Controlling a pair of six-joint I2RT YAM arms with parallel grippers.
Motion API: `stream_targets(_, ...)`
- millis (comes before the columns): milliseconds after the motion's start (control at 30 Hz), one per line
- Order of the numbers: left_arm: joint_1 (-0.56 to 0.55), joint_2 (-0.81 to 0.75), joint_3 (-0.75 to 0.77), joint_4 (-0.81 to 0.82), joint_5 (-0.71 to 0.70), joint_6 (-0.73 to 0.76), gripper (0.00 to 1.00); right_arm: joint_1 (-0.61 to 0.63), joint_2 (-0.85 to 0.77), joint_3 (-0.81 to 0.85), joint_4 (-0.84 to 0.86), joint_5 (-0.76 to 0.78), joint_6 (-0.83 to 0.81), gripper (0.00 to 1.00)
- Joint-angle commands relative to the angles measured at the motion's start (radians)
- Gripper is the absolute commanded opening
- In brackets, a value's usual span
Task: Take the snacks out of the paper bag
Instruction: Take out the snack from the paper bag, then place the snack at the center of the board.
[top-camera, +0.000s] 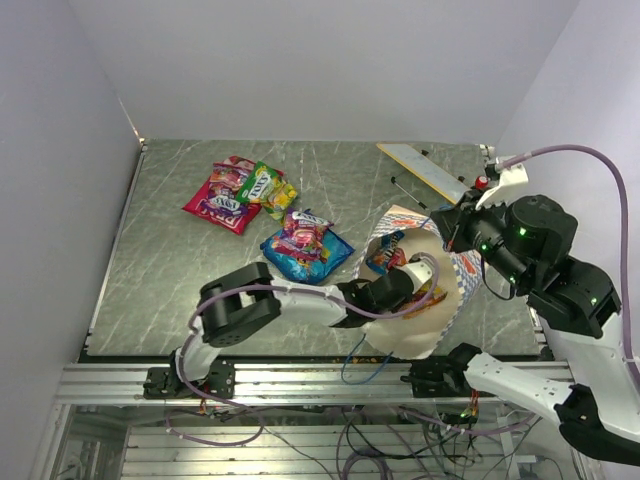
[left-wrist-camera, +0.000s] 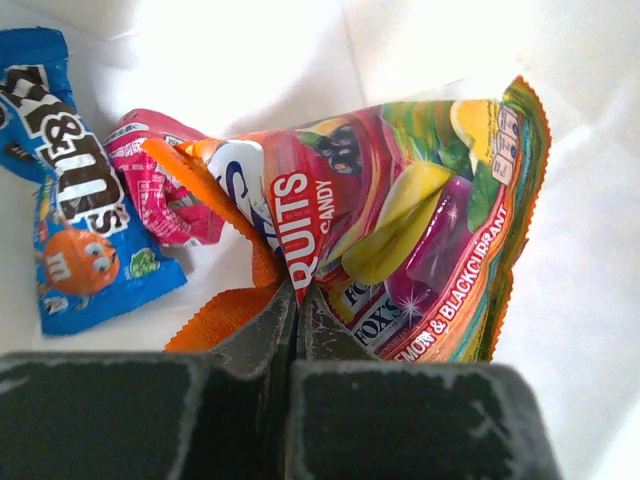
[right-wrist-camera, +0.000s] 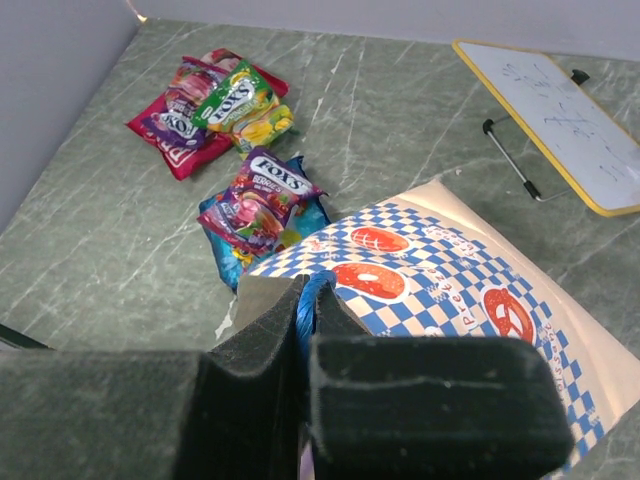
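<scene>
The paper bag (top-camera: 420, 330) lies open at the right front of the table, its checkered outside (right-wrist-camera: 450, 270) showing in the right wrist view. My left gripper (top-camera: 400, 262) reaches inside it and is shut (left-wrist-camera: 298, 295) on the corner of a multicoloured, orange-edged snack packet (left-wrist-camera: 400, 220). A blue packet (left-wrist-camera: 80, 230) and a pink packet (left-wrist-camera: 160, 190) lie on the bag's cream inside, to its left. My right gripper (top-camera: 450, 225) is shut (right-wrist-camera: 308, 300) on the bag's blue string handle. Other snacks lie on the table: red-pink (top-camera: 222, 205), yellow-green (top-camera: 265, 185), and blue (top-camera: 310, 258) with a small multicoloured one (top-camera: 305, 228) on top.
A small yellow-rimmed whiteboard with a thin stand stands tilted at the back right, also seen in the right wrist view. Grey walls close in the table on the left, back and right. Cables hang over the front rail.
</scene>
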Motion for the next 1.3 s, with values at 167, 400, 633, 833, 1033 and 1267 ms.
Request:
stream_targets(167, -0.004, -0.345, -0.085, -0.194, 0.222, -0.134, 0.07, 0.000, -0.046, -0.104, 0.127, 0.060, -0.003, 0.00)
stream_targets(400, -0.004, -0.549, -0.137, -0.300, 0.287, -0.104, 0.07, 0.000, -0.036, -0.140, 0.163, 0.057, -0.022, 0.00)
stream_targets(633, 0.001, -0.794, -0.215, -0.387, 0.302, -0.097, 0.07, 0.000, -0.041, -0.180, 0.232, 0.063, -0.032, 0.00)
stream_targets(833, 0.010, -1.066, -0.250, -0.556, 0.132, -0.146, 0.07, 0.001, -0.051, -0.208, 0.245, 0.076, -0.024, 0.00)
stream_targets(1033, 0.054, -1.114, -0.144, -0.745, -0.318, -0.120, 0.07, 0.000, -0.077, -0.216, 0.242, 0.088, 0.002, 0.00)
stream_targets(1267, 0.509, -0.875, -0.012, -0.758, -0.363, -0.230, 0.07, 0.000, -0.077, -0.198, 0.227, 0.088, -0.028, 0.00)
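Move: The Fruits candy bag is already pinched in the left fingers, inside the open paper bag. Of the snacks laid out on the table, the green bag lies about 22 cm ahead and 38 cm left of that hand, and the blue pile some 10 cm ahead and 29 cm left, both about 4 cm lower. The M&M's pack is roughly 8 cm ahead and 9 cm left, 3 cm below. From the right hand, the green bag is about 22 cm ahead, 28 cm left and 38 cm down. The Fruits candy bag, kept in the left fingers' pinch, is lifted out of the paper bag, up about 27 cm, drawing back a little and swinging about 29 cm left. Near the end the left hand sweeps forward towards the laid-out snacks, turning counter-clockwise. The right hand keeps its pinch on the blue handle, easing about 2 cm forward and down. ##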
